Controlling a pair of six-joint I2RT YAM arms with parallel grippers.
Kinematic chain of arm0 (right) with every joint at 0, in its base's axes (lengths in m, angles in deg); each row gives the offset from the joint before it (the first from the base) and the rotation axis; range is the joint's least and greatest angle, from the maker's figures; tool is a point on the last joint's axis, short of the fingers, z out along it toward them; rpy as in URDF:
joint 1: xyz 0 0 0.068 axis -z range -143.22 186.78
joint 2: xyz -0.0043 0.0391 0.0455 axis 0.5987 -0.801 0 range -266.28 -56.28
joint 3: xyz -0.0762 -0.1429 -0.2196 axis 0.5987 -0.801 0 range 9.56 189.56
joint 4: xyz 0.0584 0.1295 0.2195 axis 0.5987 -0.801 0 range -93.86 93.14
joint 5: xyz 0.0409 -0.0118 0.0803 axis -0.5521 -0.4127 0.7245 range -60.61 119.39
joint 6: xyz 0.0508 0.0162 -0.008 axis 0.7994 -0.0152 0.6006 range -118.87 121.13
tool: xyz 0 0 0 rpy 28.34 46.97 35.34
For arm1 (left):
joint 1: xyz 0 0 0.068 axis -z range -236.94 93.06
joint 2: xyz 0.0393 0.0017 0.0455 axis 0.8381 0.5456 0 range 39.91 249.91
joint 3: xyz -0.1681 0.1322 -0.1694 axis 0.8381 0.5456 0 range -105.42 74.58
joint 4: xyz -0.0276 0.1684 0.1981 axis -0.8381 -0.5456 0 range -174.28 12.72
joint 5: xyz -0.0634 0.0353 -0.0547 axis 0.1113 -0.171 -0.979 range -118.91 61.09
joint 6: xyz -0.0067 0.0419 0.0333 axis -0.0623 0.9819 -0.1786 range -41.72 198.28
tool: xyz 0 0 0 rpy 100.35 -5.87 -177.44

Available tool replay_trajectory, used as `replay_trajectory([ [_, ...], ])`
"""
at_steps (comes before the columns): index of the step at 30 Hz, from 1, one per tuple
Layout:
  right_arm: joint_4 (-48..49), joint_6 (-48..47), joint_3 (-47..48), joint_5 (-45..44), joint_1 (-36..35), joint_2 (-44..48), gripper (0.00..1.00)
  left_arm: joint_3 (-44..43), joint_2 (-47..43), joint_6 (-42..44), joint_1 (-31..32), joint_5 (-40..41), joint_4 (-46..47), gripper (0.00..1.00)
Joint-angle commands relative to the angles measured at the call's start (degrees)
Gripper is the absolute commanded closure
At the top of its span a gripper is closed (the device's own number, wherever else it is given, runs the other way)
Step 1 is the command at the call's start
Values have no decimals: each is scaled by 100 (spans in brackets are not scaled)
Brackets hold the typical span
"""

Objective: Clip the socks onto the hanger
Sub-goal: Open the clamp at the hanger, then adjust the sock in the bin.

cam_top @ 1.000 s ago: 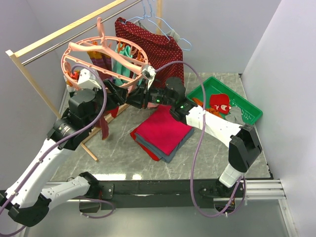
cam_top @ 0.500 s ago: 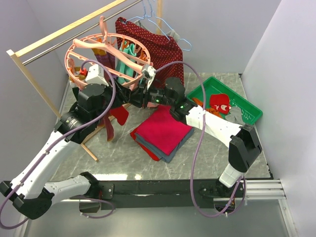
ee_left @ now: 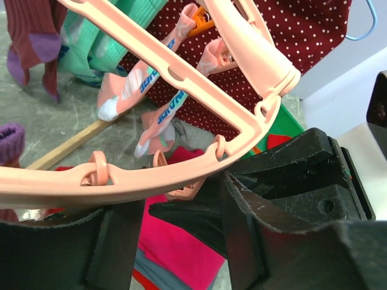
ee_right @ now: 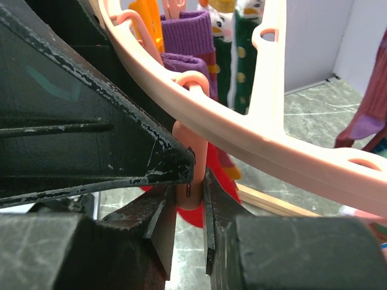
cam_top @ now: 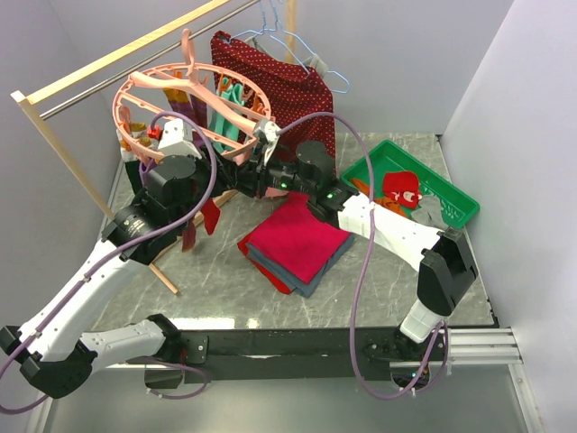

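The round pink hanger hangs from the wooden rail with several socks clipped under it. My right gripper reaches under its near rim and, in the right wrist view, is shut on a dangling pink clip, with a red sock right behind it. My left gripper sits against the right one, and its jaws are half open and closing at the hanger ring. Purple and dark green dotted socks hang beyond. Maroon and teal socks show in the left wrist view.
A green tray at the right holds a red sock with white marks. A folded red and grey cloth stack lies mid-table. A dark red dotted garment and light-blue wire hangers hang behind. The wooden rack stands at the left.
My left arm has moved slightly to the right beside the right gripper. The hanger rocked and its hanging red and maroon socks swung. The right arm stayed almost still.
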Motion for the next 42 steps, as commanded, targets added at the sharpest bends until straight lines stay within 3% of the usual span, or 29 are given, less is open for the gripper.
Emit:
replay_trajectory([
  [1, -422, -250, 188, 89, -161, 96, 98, -180, -4, 175, 55, 281, 814, 46],
  [12, -660, -462, 153, -96, -223, 113, 95, -110, 101, 245, 99, 378, 910, 68],
  [14, -704, -470, 135, -113, -223, 157, 88, -66, 110, 298, 108, 404, 919, 69],
  [15, -713, -479, 92, -139, -232, 175, 79, -57, 110, 315, 108, 413, 928, 75],
  [19, -1010, -541, 12, -262, -223, 333, 50, 75, 75, 403, 117, 457, 972, 83],
  [25, -1871, -813, -339, -886, -118, 894, 29, 171, 84, 500, 117, 466, 963, 96],
  [29, -2355, -822, -856, -1334, 277, 1326, 25, 259, 66, 526, 125, 483, 963, 99],
  [37, -3391, -559, -1438, -3037, 2199, 1907, 22, 330, 31, 570, 125, 501, 884, 99],
  [42, -3297, -23, -1307, -3066, 3440, 1758, 22, 321, 13, 535, 125, 457, 832, 99],
])
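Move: The pink clamp hangs under the hanger rim, about 2 cm ahead of the left hand point, level with it and centred between its open fingers. The rim is some 3 cm above the clamp. The pink socks hang roughly 12 cm ahead of the left hand, 4 cm to its right and 3 cm lower. The right fingers already hold the clamp at their hand point; from there the green basket lies about 25 cm ahead, 48 cm right and 30 cm below. Ease the left gripper about 1.5 cm forward and close its fingers on the clamp under the rim, taking it over while the right still pinches it. Then open the right fingers, let go of the clamp and drop clear some 6 cm; swing the right hand about 28 cm right, 10 cm forward and lower still towards the green basket, yawing some 50 degrees clockwise. ##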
